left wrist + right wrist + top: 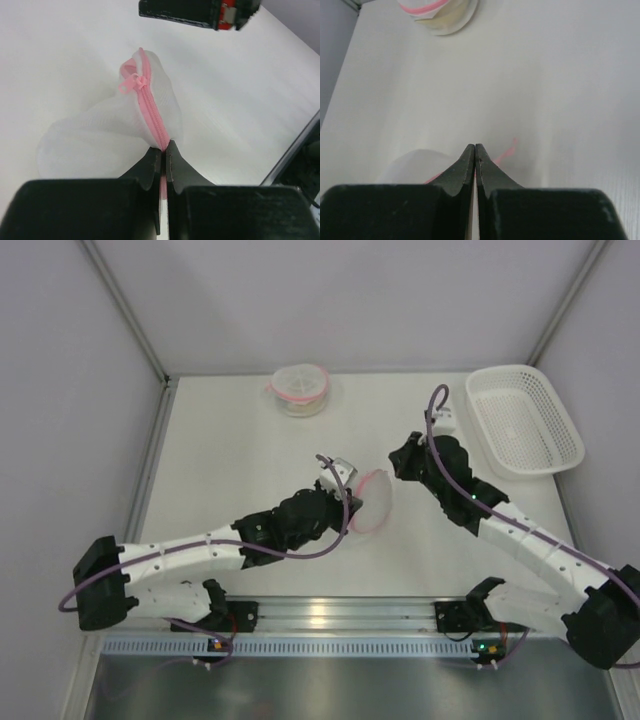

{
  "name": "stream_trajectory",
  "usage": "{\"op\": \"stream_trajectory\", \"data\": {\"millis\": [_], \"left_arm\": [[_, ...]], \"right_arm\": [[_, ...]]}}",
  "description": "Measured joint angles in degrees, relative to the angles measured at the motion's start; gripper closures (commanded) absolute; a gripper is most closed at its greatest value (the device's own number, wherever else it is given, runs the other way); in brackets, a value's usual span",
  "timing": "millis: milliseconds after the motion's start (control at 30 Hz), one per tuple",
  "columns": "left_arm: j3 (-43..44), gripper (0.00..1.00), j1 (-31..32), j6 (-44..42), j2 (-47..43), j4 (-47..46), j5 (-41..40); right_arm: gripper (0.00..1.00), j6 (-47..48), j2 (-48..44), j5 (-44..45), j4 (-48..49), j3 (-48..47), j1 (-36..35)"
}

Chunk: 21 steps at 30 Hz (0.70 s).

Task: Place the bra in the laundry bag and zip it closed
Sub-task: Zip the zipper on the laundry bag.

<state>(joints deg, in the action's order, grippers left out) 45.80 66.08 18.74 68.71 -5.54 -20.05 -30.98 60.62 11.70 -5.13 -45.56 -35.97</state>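
Note:
The laundry bag is a white mesh pouch with a pink zipper, held up in the air over mid-table. In the left wrist view the laundry bag bulges upward, and its zipper pull sits at the far end of the pink zipper line. My left gripper is shut on the near end of that zipper seam. From above, the left gripper meets the bag's left edge. My right gripper is shut and hovers just behind the bag with nothing between its fingers. I cannot make out the bra inside the bag.
A round cream bundle with pink trim lies at the back of the table. At the back right stands a white plastic basket. Grey walls close in the left, far and right sides.

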Motion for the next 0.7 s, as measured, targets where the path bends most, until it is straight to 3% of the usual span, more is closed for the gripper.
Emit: {"op": "stream_trajectory", "data": {"millis": [233, 367, 567, 700], "left_arm": [[-3.74, 1.0, 0.02, -2.84, -4.85, 1.14, 4.85], [-5.38, 1.0, 0.02, -4.46, -5.97, 1.79, 6.49], [-6.1, 1.0, 0.02, -8.11, -5.2, 3.04, 11.8], [-7.43, 1.0, 0.31, -8.59, -3.56, 3.15, 14.14]], "right_arm": [[1.0, 1.46, 3.19, 0.72, 0.57, -0.48, 1.22], [1.0, 1.46, 3.37, -5.75, 2.34, -1.88, 1.27], [0.81, 2.36, 3.34, -19.87, 3.39, -3.28, 1.27], [0.54, 2.56, 2.43, -28.83, 3.52, -0.72, 1.27]]}}
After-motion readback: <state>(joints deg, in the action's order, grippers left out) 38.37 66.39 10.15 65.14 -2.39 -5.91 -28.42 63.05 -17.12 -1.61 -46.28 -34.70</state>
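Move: The right hand, shut and empty, has the bag's zipper slider about 5 cm back, 5 cm to its left and a little below; the left fingers, pinching the closed zipper, are some 11 cm back and 10 cm left of that hand. The second bundled bag lies roughly 18 cm ahead of the right hand, 22 cm left and well below. From the left hand the slider is about 6 cm ahead, 5 cm right and slightly lower. Keeping its pinch on the zipped stretch, the left hand draws the laundry bag back about 5 cm and lowers it as much, its wrist turning some 15 degrees clockwise. The right hand first dips slightly forward and down, then swings left and back over the bag, ending about 6 cm left of and 4–5 cm back from its start, while its wrist turns nearly 30 degrees counter-clockwise and its shut fingers open about a third, still empty. ##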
